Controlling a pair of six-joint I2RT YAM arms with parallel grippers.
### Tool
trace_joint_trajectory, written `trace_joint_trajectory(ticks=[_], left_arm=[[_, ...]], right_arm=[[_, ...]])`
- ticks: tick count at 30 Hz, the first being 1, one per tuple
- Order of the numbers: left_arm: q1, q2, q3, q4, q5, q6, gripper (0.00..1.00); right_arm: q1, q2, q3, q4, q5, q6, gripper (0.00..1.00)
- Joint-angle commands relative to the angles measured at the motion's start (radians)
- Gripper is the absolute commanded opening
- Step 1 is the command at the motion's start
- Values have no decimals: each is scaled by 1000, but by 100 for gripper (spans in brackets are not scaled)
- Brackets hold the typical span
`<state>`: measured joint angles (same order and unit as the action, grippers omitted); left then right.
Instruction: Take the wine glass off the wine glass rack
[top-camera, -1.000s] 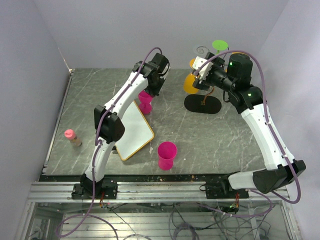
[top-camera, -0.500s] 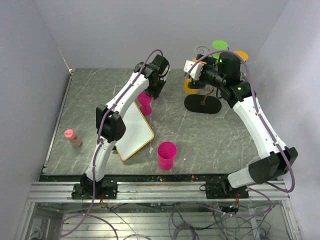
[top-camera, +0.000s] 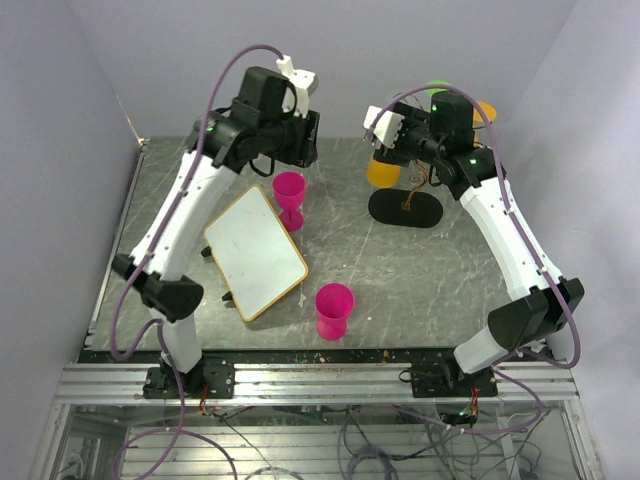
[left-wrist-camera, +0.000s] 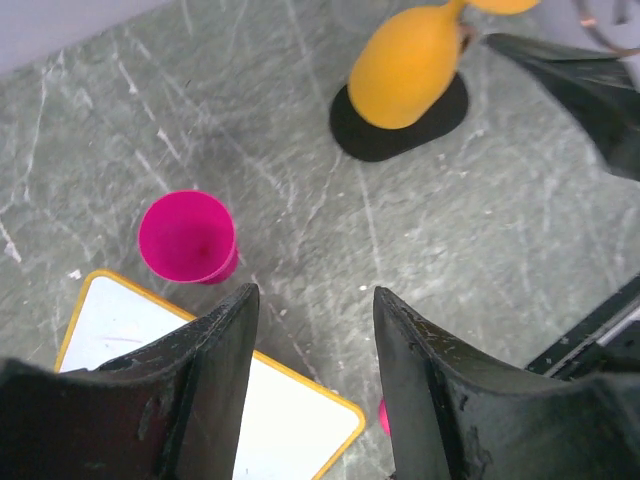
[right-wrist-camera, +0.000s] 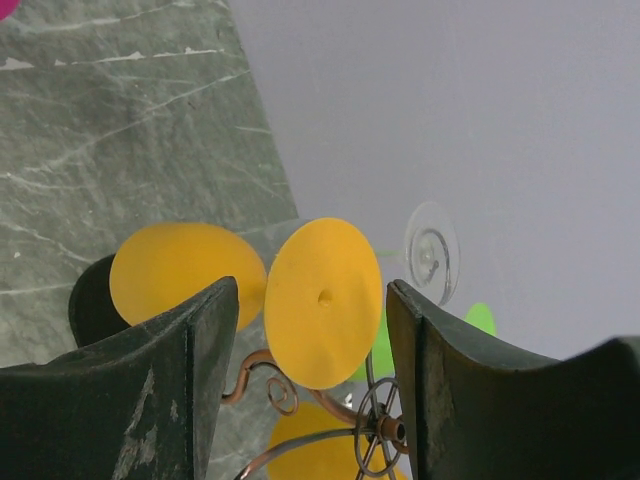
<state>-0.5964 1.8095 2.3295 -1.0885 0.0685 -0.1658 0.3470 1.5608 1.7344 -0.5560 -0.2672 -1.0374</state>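
Note:
The wine glass rack (right-wrist-camera: 380, 430) is a thin wire tree on a black oval base (top-camera: 405, 208). Orange, green and clear wine glasses hang from it upside down. My right gripper (right-wrist-camera: 312, 283) is open at the rack's top. Its fingers stand on either side of an orange wine glass's round foot (right-wrist-camera: 323, 300), with a gap on each side. A second orange bowl (top-camera: 383, 168) hangs lower at the left. My left gripper (left-wrist-camera: 315, 295) is open and empty, held high above a pink wine glass (left-wrist-camera: 187, 237) that stands upright on the table.
A yellow-framed whiteboard (top-camera: 255, 250) lies left of centre. Another pink wine glass (top-camera: 334, 310) stands near the front. A small pink-capped bottle (top-camera: 144, 274) lies at the left edge. The clear glass foot (right-wrist-camera: 432, 250) and green foot (right-wrist-camera: 480, 318) sit beside the right gripper.
My left gripper opened and rose away from the pink glass. My right gripper moved slightly at the rack's top, and its jaws narrowed a little.

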Motion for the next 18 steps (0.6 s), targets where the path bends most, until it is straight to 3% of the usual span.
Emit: trace_joint_trajectory(ticks=[1, 14, 18], left_arm=[[6, -76, -72, 70, 92, -45, 60], [6, -176, -93, 39, 43, -38, 62], [6, -185, -96, 42, 39, -39, 62]], right_arm=[[0, 27, 51, -39, 19, 49, 59], [0, 63, 148, -138, -23, 118, 29], [1, 51, 152, -140, -25, 124, 24]])
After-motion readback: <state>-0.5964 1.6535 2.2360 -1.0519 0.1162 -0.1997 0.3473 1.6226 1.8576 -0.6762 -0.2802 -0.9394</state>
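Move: The front-left orange wine glass hangs upside down on the rack, its foot almost between the right fingers: about 3 cm ahead of that hand, 1 cm to its left, level with it. The rack's hub is 4 cm ahead and 8 cm right; the green glass's foot 10 cm ahead and 9 cm right, both at about the same height. From the left hand that orange foot lies roughly 9 cm ahead, 17 cm right, about level. The orange glass's foot is what the right fingers close towards, one finger above the disc and the other below; their gap shrinks to well under half while the hand itself stays within about 1 cm, dipping slightly and coming back up, and tips down some 5 degrees. The empty left hand, still open, draws up and back about 5 cm from the pink glass standing by the board. ##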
